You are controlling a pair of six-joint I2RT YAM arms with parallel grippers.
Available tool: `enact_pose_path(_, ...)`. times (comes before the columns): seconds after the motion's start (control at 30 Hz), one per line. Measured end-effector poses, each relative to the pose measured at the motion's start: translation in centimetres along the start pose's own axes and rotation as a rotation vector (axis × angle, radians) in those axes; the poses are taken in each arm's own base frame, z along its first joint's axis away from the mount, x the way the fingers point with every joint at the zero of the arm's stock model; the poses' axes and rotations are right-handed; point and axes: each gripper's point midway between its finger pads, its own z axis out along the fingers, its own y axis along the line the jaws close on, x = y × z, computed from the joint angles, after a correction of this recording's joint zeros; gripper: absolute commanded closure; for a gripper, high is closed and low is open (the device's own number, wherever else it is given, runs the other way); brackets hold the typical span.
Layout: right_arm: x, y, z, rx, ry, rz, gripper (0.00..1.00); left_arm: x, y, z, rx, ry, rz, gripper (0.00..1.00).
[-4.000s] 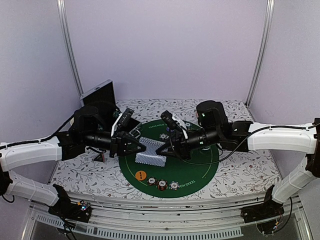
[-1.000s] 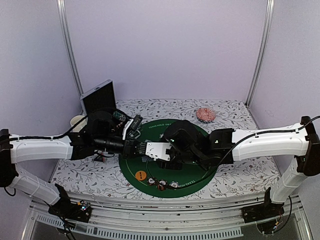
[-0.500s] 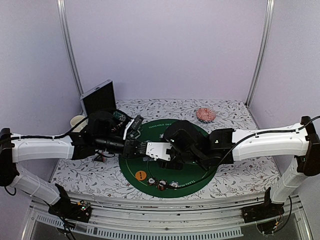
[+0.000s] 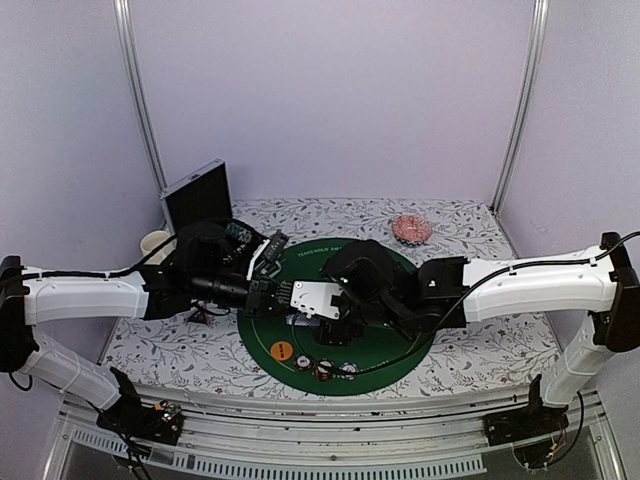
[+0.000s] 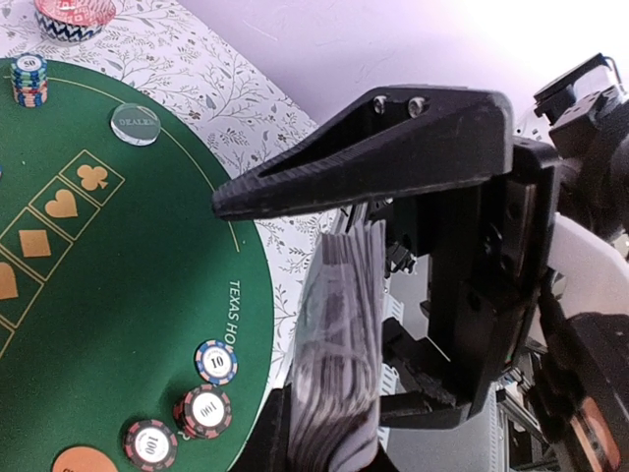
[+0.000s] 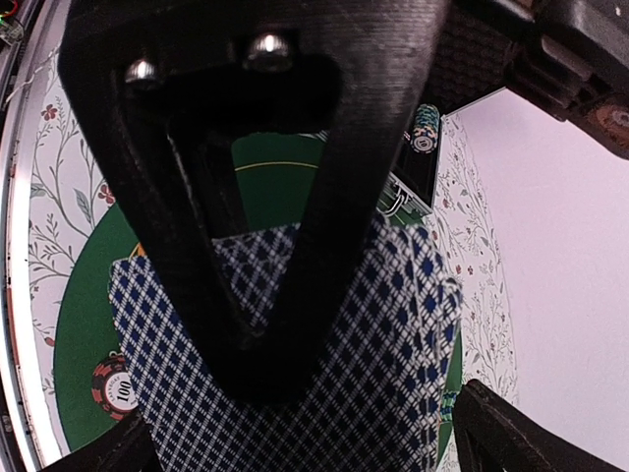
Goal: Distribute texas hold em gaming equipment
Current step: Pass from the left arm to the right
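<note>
The two grippers meet over the round green mat [image 4: 395, 345]. My left gripper [image 4: 280, 292] is shut on a deck of playing cards [image 5: 339, 354], seen edge-on in the left wrist view. My right gripper [image 4: 335, 305] presses in from the right. Its upper finger [image 6: 265, 246] lies across the blue diamond card backs [image 6: 393, 334], and its other finger is hidden behind them. Three striped chips [image 4: 323, 368] and an orange disc [image 4: 282, 351] lie at the mat's near edge. The chips [image 5: 203, 409] also show in the left wrist view, with a pale dealer disc [image 5: 136, 124] and a chip stack [image 5: 29, 81].
A pink patterned dish [image 4: 411, 229] stands at the back right of the flowered tabletop. A white mug [image 4: 155, 243] and an open dark box [image 4: 197, 195] stand at the back left, behind the left arm. Both forearms reach in low over the mat.
Four seconds ago the grippers held fanned cards higher and further apart. Since one second ago they stay locked together at the deck, shifting only slightly.
</note>
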Motion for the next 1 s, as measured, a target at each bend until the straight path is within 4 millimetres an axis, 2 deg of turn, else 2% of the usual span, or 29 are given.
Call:
enact_pose_path(0.33,0.15,0.04,0.19,0.008,0.009,-0.009,0.31,-0.62,-0.04,-0.02,-0.005,-0.022,0.006,0.99)
enact_pose_path(0.47,0.18,0.08,0.19,0.008,0.010,-0.009,0.40,-0.82,0.06,-0.03,-0.012,-0.030,0.003,0.96)
enact_pose_path(0.7,0.16,0.23,0.24,0.005,0.006,0.011,0.45,-0.83,0.40,-0.07,-0.028,-0.032,-0.006,0.84)
enact_pose_path(0.87,0.15,0.32,0.26,0.001,0.002,0.016,0.45,-0.72,0.34,-0.06,-0.024,-0.027,-0.012,0.71)
enact_pose_path(1.0,0.21,0.50,0.32,-0.005,0.001,0.017,0.46,-0.57,0.13,-0.05,-0.012,-0.019,-0.013,0.65)
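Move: The card deck is still pinched in the left fingers, its middle about 4 cm to the right of that hand and 1 cm lower. It sits at the mouth of the wide-open right gripper, some 2 cm ahead and 2 cm left of that hand point. On the table about 16 cm below, the middle chip stack is some 8 cm back from the right hand and level sideways; the orange disc is about 2 cm back and 4 cm left of the left hand. The deck changes hands almost on the spot: the right fingers close from wide open to a bit over half and clamp across its edges, that hand sinking only about half a centimetre. The left hand keeps its pinch on the card faces while it eases up to 1 cm forward and slightly back again, then starts opening its fingers near the end. ##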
